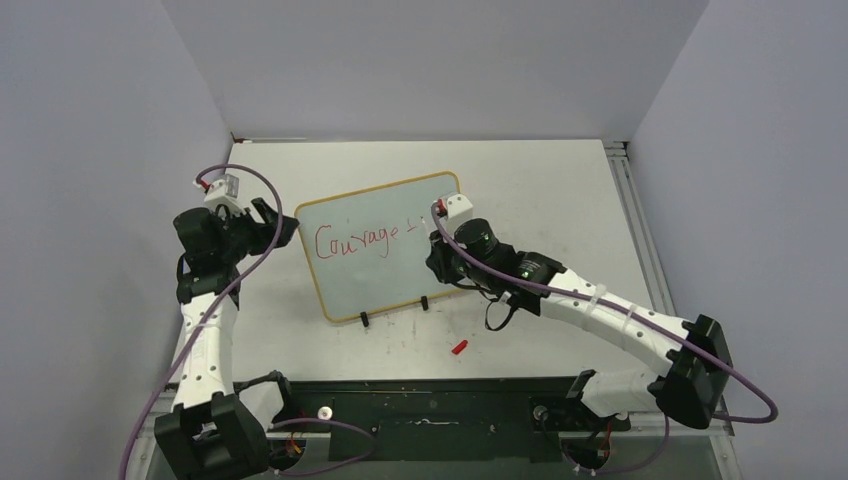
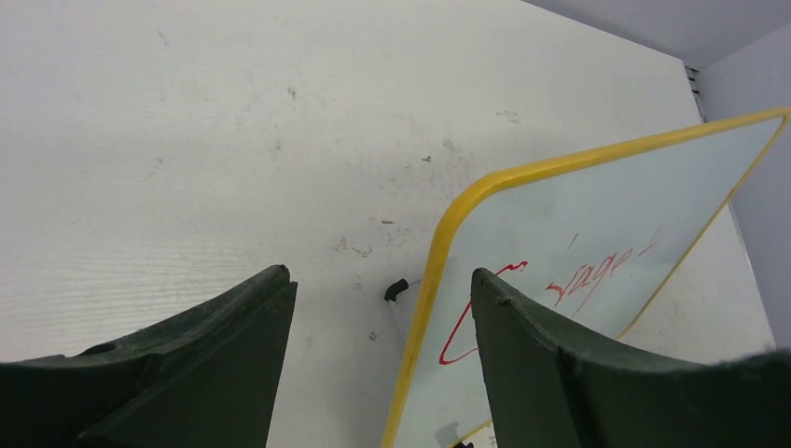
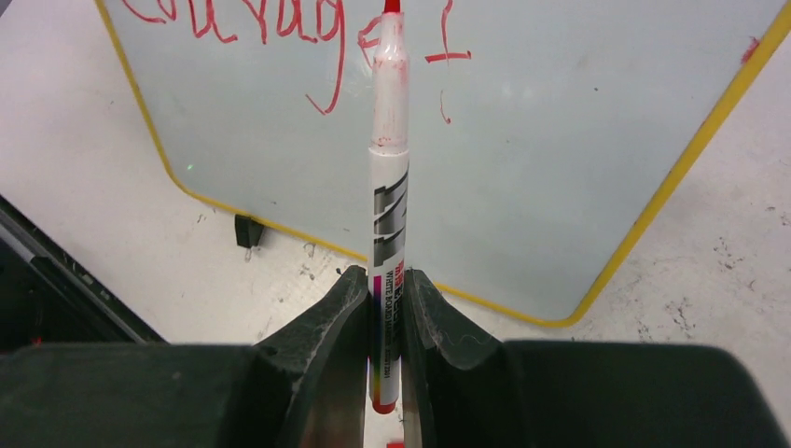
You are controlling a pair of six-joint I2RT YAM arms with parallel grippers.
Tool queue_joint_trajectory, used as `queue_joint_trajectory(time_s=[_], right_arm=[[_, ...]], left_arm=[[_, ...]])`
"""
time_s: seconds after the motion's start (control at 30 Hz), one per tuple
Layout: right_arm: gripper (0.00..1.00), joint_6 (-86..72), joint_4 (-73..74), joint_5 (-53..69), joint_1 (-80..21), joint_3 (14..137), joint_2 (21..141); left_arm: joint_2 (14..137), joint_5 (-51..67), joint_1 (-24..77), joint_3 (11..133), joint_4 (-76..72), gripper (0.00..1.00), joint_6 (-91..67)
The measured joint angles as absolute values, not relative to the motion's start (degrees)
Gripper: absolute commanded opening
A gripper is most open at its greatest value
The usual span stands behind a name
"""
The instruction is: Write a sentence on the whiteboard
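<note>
The whiteboard [image 1: 400, 280] stands tilted on the table, with a yellow frame and a pale face. The sentence [image 1: 355, 241] on it reads "Courage" in red, followed by a "t". My right gripper [image 1: 438, 250] is shut on a white marker [image 3: 390, 187], whose red tip points at the board [image 3: 522, 168] just right of the writing [image 3: 242, 23]. My left gripper [image 1: 280, 222] is at the board's left edge. In the left wrist view it [image 2: 382, 289] stands open, the yellow edge of the board [image 2: 597, 215] running between its fingers without touching them.
Two black clip feet [image 1: 364, 320] [image 1: 424, 302] prop the board's near edge. A small red cap [image 1: 459, 347] lies on the table in front of the board. Grey walls close in on the left, right and back. The tabletop [image 2: 233, 140] is scuffed white.
</note>
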State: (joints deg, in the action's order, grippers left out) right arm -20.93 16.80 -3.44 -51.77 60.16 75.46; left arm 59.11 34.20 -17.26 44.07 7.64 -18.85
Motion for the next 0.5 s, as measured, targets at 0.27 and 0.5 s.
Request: queue_joint_trajectory(time_s=[0.27,0.5], right_arm=[[0.05,-18.35,23.55,8.05,-51.72,60.16,70.19],[0.05,-18.04,32.25,23.11,-51.18,60.40,70.02]], left_arm=[[52.69,18.85,-7.53,50.96,18.17,0.68,-12.03],[44.73,11.68,12.60,57.43,24.14,0.66,-3.77]])
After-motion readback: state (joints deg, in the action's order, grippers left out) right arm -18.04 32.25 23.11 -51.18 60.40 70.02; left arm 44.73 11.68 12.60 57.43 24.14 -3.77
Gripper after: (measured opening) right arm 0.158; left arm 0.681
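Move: The red cap lies on the table about 8 cm back and 7 cm to the right of the right hand, which still holds the uncapped marker, and some 19 cm below it. The last red stroke after "Courage" is about 8 cm ahead, 5 cm left and 13 cm lower, and the whiteboard's right foot about 3 cm back, 2 cm left and 19 cm below. From the left hand the cap is roughly 19 cm back, 36 cm right and 21 cm down, while the board's left edge sits just 2 cm ahead, 3 cm right and 2 cm below. Already clear of the writing, the right hand keeps its grip on the marker and draws back about 10 cm at nearly the same height, off the whiteboard towards the red cap, swinging counter-clockwise so that the marker comes to point more to the left. The left hand, fingers staying open, rises steeply off the board's left edge and sweeps right and back over the written word, some 10 cm up, rolling its left side upward and tipping its fingers up as it goes. ##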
